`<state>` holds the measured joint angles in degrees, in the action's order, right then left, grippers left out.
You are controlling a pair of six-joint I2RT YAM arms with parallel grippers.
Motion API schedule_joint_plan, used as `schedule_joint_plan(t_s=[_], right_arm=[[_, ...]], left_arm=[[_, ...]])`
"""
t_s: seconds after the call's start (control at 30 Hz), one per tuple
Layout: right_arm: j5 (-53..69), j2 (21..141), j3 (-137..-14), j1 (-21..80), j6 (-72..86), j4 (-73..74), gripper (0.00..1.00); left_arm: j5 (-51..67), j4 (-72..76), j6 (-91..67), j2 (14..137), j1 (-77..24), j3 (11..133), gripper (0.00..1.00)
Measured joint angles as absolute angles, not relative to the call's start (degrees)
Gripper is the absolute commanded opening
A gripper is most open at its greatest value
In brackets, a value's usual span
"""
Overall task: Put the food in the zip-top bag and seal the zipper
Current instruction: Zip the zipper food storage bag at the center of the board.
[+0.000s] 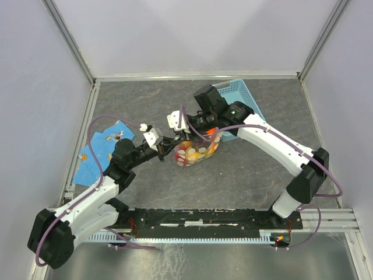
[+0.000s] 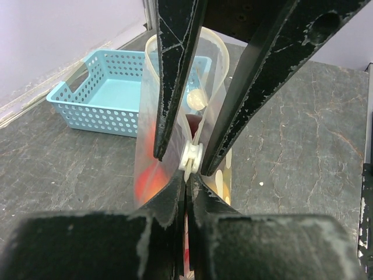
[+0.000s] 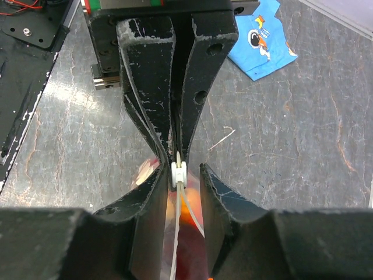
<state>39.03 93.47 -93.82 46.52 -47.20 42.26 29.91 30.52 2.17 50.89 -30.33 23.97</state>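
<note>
The zip-top bag [image 1: 195, 153], clear with white spots, is held up over the middle of the table. The food [image 1: 187, 146] shows red and orange inside it, also in the left wrist view [image 2: 148, 175] and the right wrist view [image 3: 189, 219]. My left gripper [image 2: 187, 182] is shut on the bag's zipper edge, right beside the white slider [image 2: 191, 157]. My right gripper [image 3: 183, 170] is open and straddles the slider [image 3: 179, 171], which lies against one finger. On the right gripper's side of the slider the two zipper strips [image 3: 192, 204] spread apart and the mouth gapes.
A light-blue plastic basket [image 1: 236, 96] stands behind the bag at the back right. A blue cloth [image 1: 105, 146] lies at the left. The arms' mounting rail [image 1: 204, 219] runs along the near edge. Walls close in the back and sides.
</note>
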Motion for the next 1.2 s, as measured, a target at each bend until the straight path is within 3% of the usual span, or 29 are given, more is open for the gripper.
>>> schedule_joint_plan(t_s=[0.3,1.2], right_arm=[[38.3,93.7,-94.7,46.6,-48.0,44.5,0.03],[26.5,93.0,-96.0,44.5,-49.3,50.9,0.02]], left_arm=[[29.5,30.1,2.2,50.2,-30.3,23.9,0.03],[17.8,22.2,2.2,43.4,-29.8,23.4,0.03]])
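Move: The bag's white zipper slider sits right between my open right fingertips, and about 2 cm to the right and 1 cm ahead of my left hand, which already pinches the zipper's end. The food in the bag hangs some 5 cm right of my right hand, 2 cm ahead and about 13 cm below. The blue basket stands roughly 23 cm right and 24 cm ahead of my right hand, some 18 cm lower. I close my right fingers on the slider and drag it along the zipper to the right, then also forward, about 5 cm in all and dipping slightly, the wrist turning some 10 degrees clockwise with the fingertips tipping down. My left hand keeps its pinch on the zipper's end and draws away leftwards about 3.5 cm, a little forward too, turning counter-clockwise. ##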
